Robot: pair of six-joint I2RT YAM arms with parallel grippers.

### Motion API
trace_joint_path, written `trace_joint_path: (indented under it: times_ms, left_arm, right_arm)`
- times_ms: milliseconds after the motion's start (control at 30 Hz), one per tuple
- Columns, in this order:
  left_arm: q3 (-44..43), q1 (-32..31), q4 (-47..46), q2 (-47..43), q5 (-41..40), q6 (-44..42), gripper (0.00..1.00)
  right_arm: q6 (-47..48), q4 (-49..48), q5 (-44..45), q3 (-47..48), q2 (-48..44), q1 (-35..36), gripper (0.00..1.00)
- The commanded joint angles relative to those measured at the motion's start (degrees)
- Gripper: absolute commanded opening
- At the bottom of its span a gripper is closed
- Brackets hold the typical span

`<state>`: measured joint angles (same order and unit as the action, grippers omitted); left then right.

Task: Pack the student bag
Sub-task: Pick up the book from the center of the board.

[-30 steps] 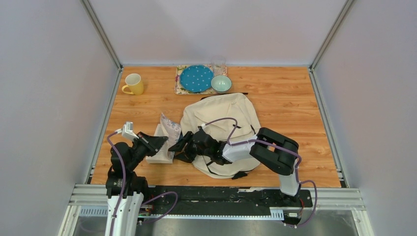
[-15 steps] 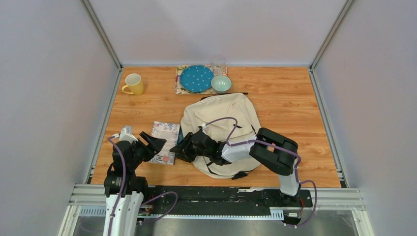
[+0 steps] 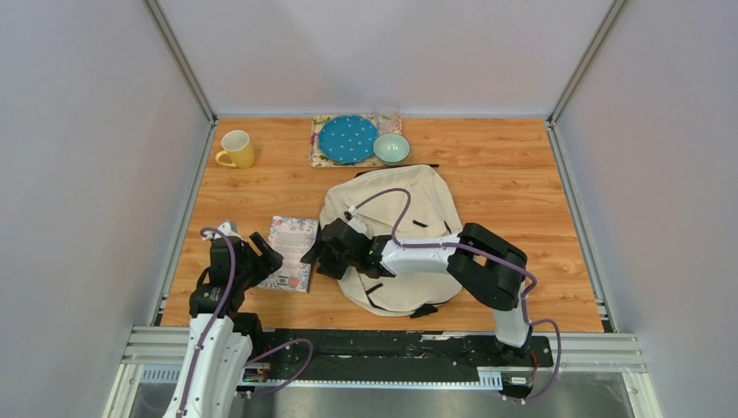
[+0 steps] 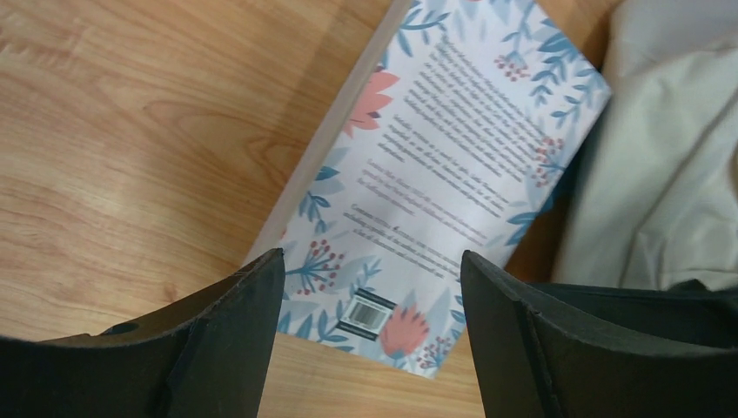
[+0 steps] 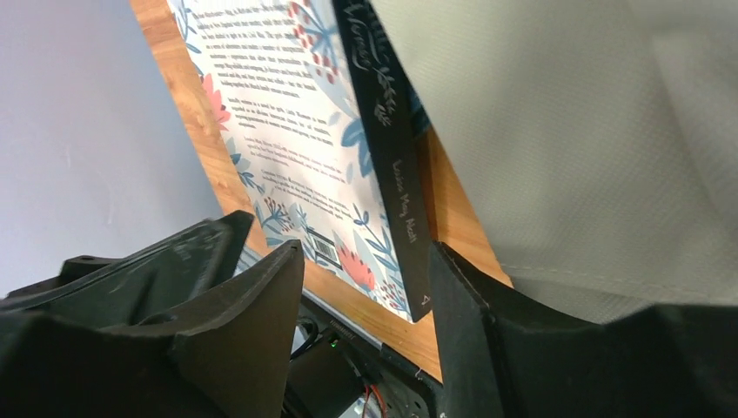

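Note:
The student bag (image 3: 396, 218), cream with black straps, lies in the middle of the table; its fabric (image 4: 670, 165) fills the right edge of the left wrist view. A floral book (image 3: 293, 251) lies flat just left of the bag, back cover and barcode up (image 4: 435, 174). My left gripper (image 3: 270, 259) stands open over the book's near corner (image 4: 372, 292), holding nothing. From the bag side my right gripper (image 3: 320, 254) reaches toward the book, open and empty (image 5: 365, 287). The book's dark spine (image 5: 387, 157) runs close beside its right finger, with the bag (image 5: 592, 131) beyond.
At the back stand a yellow mug (image 3: 236, 148), a blue dotted plate (image 3: 347, 138) on a placemat (image 3: 316, 158), a pale green bowl (image 3: 392, 147) and a glass (image 3: 386, 114). Metal rails (image 3: 187, 218) edge the table on both sides.
A second ago my left gripper was shut at the raised cover of the open book. It has opened and drawn back toward the near edge, and the book now lies flat. My right gripper shifted slightly left.

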<state>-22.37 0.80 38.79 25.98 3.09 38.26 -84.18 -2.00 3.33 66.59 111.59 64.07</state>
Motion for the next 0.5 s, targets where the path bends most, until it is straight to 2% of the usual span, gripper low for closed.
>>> trace_joint_path:
  times_ms: [0, 267, 367, 467]
  left_arm:
    - [3.81, 0.17, -4.76, 1.00, -4.50, -2.05, 0.81]
    - [10.41, 0.17, -10.39, 2.06, -3.53, 0.41, 0.82]
    - [12.78, 0.17, -12.41, 2.76, 1.47, 1.46, 0.82]
    - [15.07, 0.17, -14.52, 2.85, 5.07, 2.96, 0.81]
  right_arm:
    - [7.09, 7.62, 2.30, 4.86, 1.96, -0.53, 0.58]
    - [8.15, 8.33, -2.01, 7.77, 7.06, -1.76, 0.57]
    - [9.03, 4.65, -6.39, 7.33, 8.03, -2.46, 0.56]
    - [10.18, -3.25, -10.69, 6.36, 8.82, -2.55, 0.53]
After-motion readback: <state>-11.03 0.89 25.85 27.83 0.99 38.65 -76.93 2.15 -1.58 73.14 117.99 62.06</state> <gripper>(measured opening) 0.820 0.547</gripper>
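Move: The book lies between the two hands, cover up. Its middle is about 4 cm ahead of the left hand point, 5 cm to its right and 7 cm below it. From the right hand it is some 3 cm ahead, 5 cm to the left and 4 cm down. The cream bag lies right beside the book's spine, its middle roughly 20 cm to the right of the right hand and 6 cm ahead. No grip on the book yet: both hands stay open and close in on its opposite long edges. The left sinks about 5 cm, one finger outside the page edge, the other above the cover. The right sinks about 2.5 cm while easing some 1 cm forward and turning slightly counter-clockwise, its fingers straddling the spine, one going into the gap beside the bag. ##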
